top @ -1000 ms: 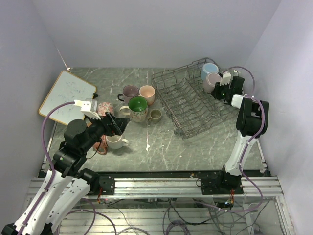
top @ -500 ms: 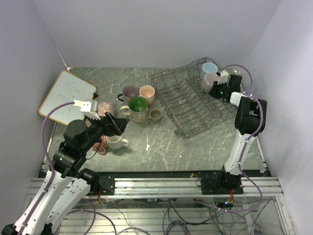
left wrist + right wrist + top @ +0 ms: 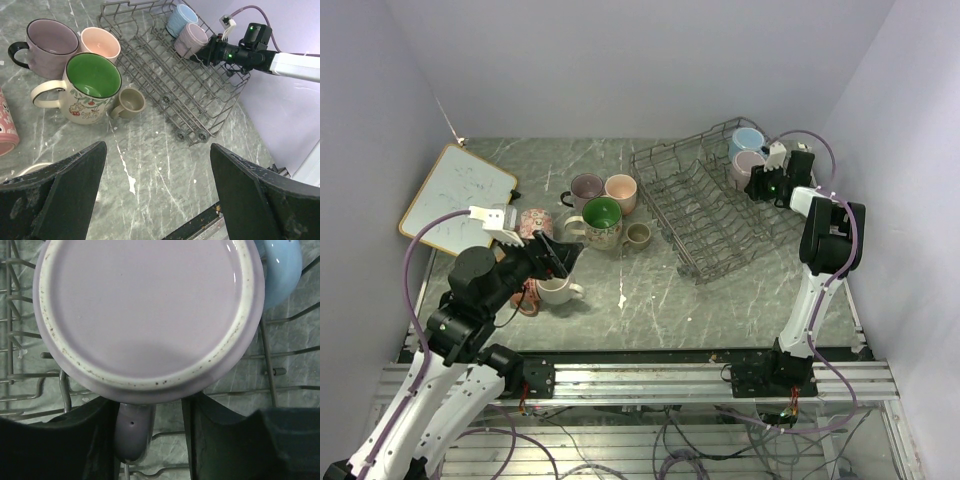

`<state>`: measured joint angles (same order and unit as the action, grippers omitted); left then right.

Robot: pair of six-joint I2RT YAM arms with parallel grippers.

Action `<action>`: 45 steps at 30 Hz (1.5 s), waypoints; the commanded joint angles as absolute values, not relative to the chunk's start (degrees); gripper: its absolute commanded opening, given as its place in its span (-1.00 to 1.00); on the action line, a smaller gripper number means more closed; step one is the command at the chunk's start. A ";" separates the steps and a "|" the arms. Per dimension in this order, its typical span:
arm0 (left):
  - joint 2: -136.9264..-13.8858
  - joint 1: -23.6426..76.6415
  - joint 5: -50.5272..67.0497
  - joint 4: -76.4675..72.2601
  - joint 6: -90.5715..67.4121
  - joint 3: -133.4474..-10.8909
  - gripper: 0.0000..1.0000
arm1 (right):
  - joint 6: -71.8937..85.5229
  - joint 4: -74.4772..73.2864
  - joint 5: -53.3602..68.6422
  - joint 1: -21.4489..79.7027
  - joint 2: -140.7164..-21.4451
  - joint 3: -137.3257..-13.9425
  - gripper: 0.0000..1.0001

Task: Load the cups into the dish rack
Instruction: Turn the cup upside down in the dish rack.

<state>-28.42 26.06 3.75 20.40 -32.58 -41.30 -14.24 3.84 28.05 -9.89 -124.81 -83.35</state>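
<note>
The dish rack [image 3: 705, 215] stands at the back right with a light blue cup [image 3: 748, 141] and a mauve cup [image 3: 751, 164] in its far corner. In the right wrist view the mauve cup's base [image 3: 145, 305] fills the frame. Its handle [image 3: 132, 432] hangs between the fingers of my right gripper [image 3: 150, 445], which is open, with a gap on the handle's right side. My left gripper [image 3: 157, 200] hovers wide open and empty over the table. Near it sit a green-lined cup [image 3: 92, 80], a small olive cup [image 3: 131, 101], a peach cup [image 3: 100, 44] and a mauve cup with a black handle [image 3: 50, 46].
A wood-framed whiteboard [image 3: 458, 197] lies at the back left. A pink printed cup [image 3: 533, 222] and a cream cup [image 3: 556, 290] sit under my left arm. The walls stand close behind and to the right of the rack.
My right gripper's jaws have parted around the mauve cup's handle, and the wrist has shifted slightly toward the rack's far corner. My left arm has barely moved.
</note>
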 commanded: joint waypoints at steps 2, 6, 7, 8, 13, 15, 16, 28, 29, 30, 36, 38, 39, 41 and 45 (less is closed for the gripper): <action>-27.27 25.75 2.74 21.36 -32.63 -42.06 0.89 | -13.18 10.88 30.21 -9.49 -121.27 -82.83 0.01; -26.67 25.75 3.11 21.37 -33.17 -41.84 0.89 | -10.67 14.44 30.68 -9.49 -118.30 -79.03 0.16; -26.49 25.75 3.16 21.47 -33.28 -41.84 0.89 | -10.42 14.87 30.80 -9.49 -117.64 -78.40 0.16; -26.36 25.75 3.23 21.62 -33.37 -41.82 0.89 | -10.19 15.15 30.84 -9.49 -117.11 -77.94 0.18; -24.82 25.75 4.30 22.00 -34.53 -41.39 0.89 | -8.61 17.29 30.02 -9.49 -113.81 -74.85 0.35; -24.09 25.75 4.57 21.84 -35.15 -40.95 0.89 | -8.09 18.48 30.22 -9.49 -112.41 -73.25 0.40; -23.49 25.75 4.69 21.77 -35.42 -40.81 0.89 | -7.82 19.05 30.31 -9.49 -111.72 -72.44 0.43; -21.57 25.75 5.92 20.22 -37.74 -39.29 0.89 | -4.90 25.88 31.69 -9.57 -102.65 -62.16 0.53; -21.34 25.75 5.92 19.93 -38.24 -39.07 0.89 | -4.67 26.18 32.03 -9.58 -101.72 -61.34 0.53; -21.27 25.75 5.85 19.63 -38.62 -38.69 0.89 | -4.48 26.41 32.49 -9.58 -100.65 -60.17 0.53; -20.14 25.75 6.35 17.28 -39.35 -37.05 0.89 | -3.55 24.65 36.97 -9.58 -92.24 -54.70 0.53; -20.25 25.75 6.83 16.64 -39.44 -36.56 0.89 | -3.51 23.20 38.96 -9.58 -88.92 -53.00 0.53; -20.43 25.75 7.00 16.36 -39.36 -36.42 0.89 | -3.70 22.45 40.28 -9.58 -87.16 -52.32 0.53; -21.34 25.75 7.41 16.13 -39.36 -36.31 0.89 | -3.96 20.26 42.81 -9.58 -83.72 -51.09 0.53; -23.27 25.75 8.78 14.78 -38.97 -36.26 0.89 | -3.87 12.77 47.87 -9.57 -78.06 -51.41 0.59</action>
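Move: The lilac-pink cup, already upside down in the rack, has its middle about 6 cm ahead and 3 cm left of the right hand, roughly at the same height, its handle between the half-open fingers. The blue cup stands some 8 cm beyond it. The rack's middle lies around 9 cm left, 4 cm back and 3 cm below the right hand. From the left hand the lilac-pink cup is about 39 cm ahead, 44 cm right and 25 cm down. The lilac-pink cup's handle is left behind as the right hand's fingers, already slack, spread wide and come free of it. The right hand first lifts almost straight up, then draws back and left over the rack, ending about 17 cm higher and 12 cm back, while the wrist tips the fingers up some 20 degrees towards level. ##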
